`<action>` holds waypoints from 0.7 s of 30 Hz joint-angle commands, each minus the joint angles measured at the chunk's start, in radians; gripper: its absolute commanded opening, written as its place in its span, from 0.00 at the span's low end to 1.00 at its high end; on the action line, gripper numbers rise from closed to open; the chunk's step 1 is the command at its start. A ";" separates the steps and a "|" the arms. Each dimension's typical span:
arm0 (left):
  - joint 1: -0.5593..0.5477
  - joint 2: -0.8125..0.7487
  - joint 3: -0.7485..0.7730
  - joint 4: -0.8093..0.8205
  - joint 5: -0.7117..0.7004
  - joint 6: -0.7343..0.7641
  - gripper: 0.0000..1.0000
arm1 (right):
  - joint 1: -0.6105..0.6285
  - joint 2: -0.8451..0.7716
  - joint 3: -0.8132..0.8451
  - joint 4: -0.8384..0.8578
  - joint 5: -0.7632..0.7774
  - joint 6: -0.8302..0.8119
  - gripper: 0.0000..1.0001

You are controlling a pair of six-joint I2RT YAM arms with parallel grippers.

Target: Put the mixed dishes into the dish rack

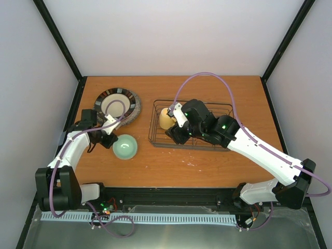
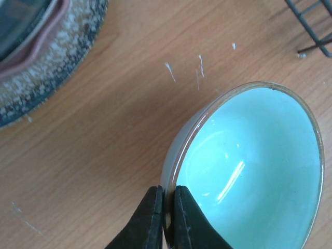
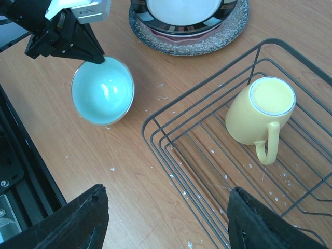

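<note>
The pale mint-green bowl [image 1: 126,147] is held just above the table to the left of the dish rack [image 1: 226,108]. My left gripper [image 2: 167,199] is shut on the bowl's [image 2: 254,166] near rim, with one finger inside and one outside. The yellow mug [image 3: 259,111] is inside the black wire rack [image 3: 207,140] at its far left, base turned toward the right wrist camera. My right gripper [image 3: 167,194] hangs open over the rack's left front corner with nothing between its fingers. The plates [image 1: 118,105] are stacked at the back left, the striped-rim one on top.
Dark frame posts rise at the table's back corners. The right arm [image 1: 259,148] stretches across the rack's front right. White specks dot the wood near the rack. Bare wood lies between the bowl and the rack.
</note>
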 commanded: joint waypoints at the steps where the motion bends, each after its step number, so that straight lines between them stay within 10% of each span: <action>1: -0.003 -0.028 0.005 0.118 0.088 -0.032 0.01 | -0.005 0.002 -0.019 0.015 -0.006 0.016 0.63; 21: 0.000 -0.257 -0.092 0.394 0.197 -0.111 0.01 | -0.022 0.065 -0.023 0.075 -0.172 0.051 0.65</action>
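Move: The left hand, about 7 cm above the table, already pinches the bowl by its left rim. From it the dish rack's middle lies some 35 cm right and 11 ahead, slightly lower; the plate stack about 19 cm ahead and 1 right; the yellow mug in the rack 23 right and 12 ahead. From the high right hand the bowl is about 20 cm left, 2 ahead and 20 below, the mug 17 ahead and 1 left. Still pinching the bowl's left rim, the left hand eases forward and then climbs ever faster, about 5 cm up in all, drifting slightly right towards the rack while the wrist tips the fingers up some 20 degrees from pointing down. The right hand, empty and open, starts late, sinking and sliding left a couple of centimetres towards the bowl. ##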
